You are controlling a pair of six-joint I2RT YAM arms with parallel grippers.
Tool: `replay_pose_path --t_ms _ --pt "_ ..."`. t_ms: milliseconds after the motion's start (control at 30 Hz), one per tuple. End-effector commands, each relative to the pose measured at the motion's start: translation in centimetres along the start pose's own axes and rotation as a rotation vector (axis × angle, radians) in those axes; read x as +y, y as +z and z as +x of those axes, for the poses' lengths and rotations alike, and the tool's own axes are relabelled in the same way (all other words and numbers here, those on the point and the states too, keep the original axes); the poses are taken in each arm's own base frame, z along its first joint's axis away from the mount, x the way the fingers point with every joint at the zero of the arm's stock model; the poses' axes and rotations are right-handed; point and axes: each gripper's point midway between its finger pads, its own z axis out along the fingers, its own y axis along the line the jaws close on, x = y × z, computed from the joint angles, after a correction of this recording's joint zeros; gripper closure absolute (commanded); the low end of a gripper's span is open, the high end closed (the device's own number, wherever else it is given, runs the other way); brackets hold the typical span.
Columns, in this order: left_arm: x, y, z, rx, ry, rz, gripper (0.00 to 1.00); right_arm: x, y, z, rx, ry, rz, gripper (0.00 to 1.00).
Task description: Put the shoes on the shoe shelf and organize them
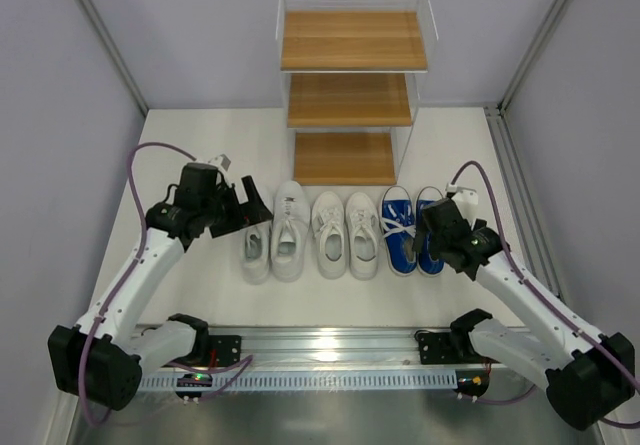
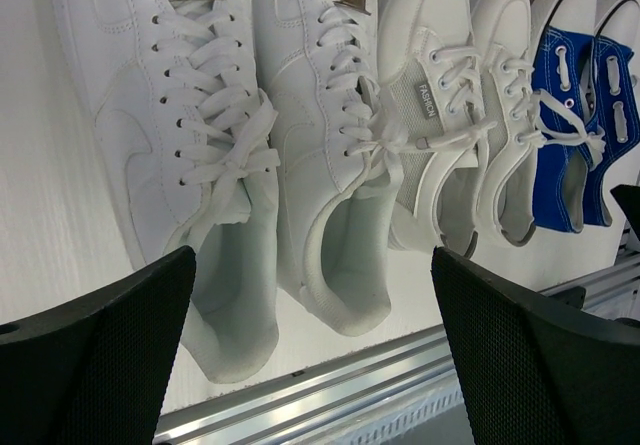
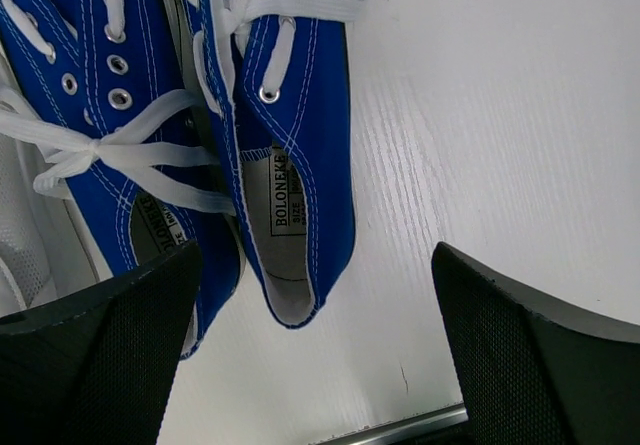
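Note:
Six shoes stand in a row on the white table in front of the shoe shelf (image 1: 350, 70). From the left come two white pairs (image 1: 289, 230) (image 1: 345, 233), then the blue pair (image 1: 400, 230). My left gripper (image 1: 248, 208) is open and empty, above the heel end of the leftmost white shoe (image 2: 190, 165) and its mate (image 2: 335, 145). My right gripper (image 1: 433, 248) is open and empty, over the heels of the blue pair, with the rightmost blue shoe (image 3: 290, 115) between its fingers and the other blue shoe (image 3: 100, 115) to its left.
An aluminium rail (image 1: 330, 345) runs along the near table edge, just behind the shoe heels, and also shows in the left wrist view (image 2: 330, 385). Grey walls and frame posts enclose the table on both sides. Bare tabletop (image 3: 500, 115) lies right of the blue pair.

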Motion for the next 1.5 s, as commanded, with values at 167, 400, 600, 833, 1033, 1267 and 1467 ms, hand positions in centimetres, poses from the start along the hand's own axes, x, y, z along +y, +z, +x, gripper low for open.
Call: replay_pose_path --t_ms 167,400,600,833,1033,1267,1467 --pt "0.0 -0.2 0.7 -0.002 0.018 0.025 0.00 1.4 1.5 -0.2 0.031 -0.027 0.012 0.01" --pt "0.2 -0.3 1.2 0.008 0.017 0.022 0.00 1.6 2.6 0.8 0.103 -0.065 0.055 0.03" --pt "0.5 -0.4 1.6 0.004 0.015 0.021 0.00 1.8 3.5 1.6 0.155 -0.086 0.089 0.12" --pt "0.8 -0.1 1.9 0.014 0.010 0.011 0.00 3.1 4.7 2.8 0.195 -0.070 0.050 0.51" --pt "1.1 0.1 2.2 0.023 0.005 0.005 0.00 2.5 5.4 3.9 0.206 -0.024 0.099 0.38" --pt "1.3 0.5 2.5 0.036 0.000 -0.005 0.00 1.9 5.8 5.2 0.175 0.093 0.109 0.65" --pt "1.4 0.8 2.6 0.044 -0.006 -0.003 0.00 0.9 5.6 4.3 0.102 0.138 0.138 0.96"
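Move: The right blue shoe lies toe outward beneath the right hand, its middle about 7 cm ahead, 2 cm left and 9 cm below. The left blue shoe stands beside it, 7 cm ahead and some 11 cm left of that hand; the nearest white shoe is 7 cm ahead and roughly 21 cm left. From the left hand, the right blue shoe is about 4 cm ahead, 45 cm right and 15 cm below. The right blue shoe's ankle collar gets pinched: the right hand sinks about 7 cm to it, drifting some 2 cm left and slightly forward, steepening by about 15 degrees before half easing back. Its fingers half close, relax slightly, then shut almost fully on the cloth. The open left hand eases down and back about 3 cm, above the white shoes. ##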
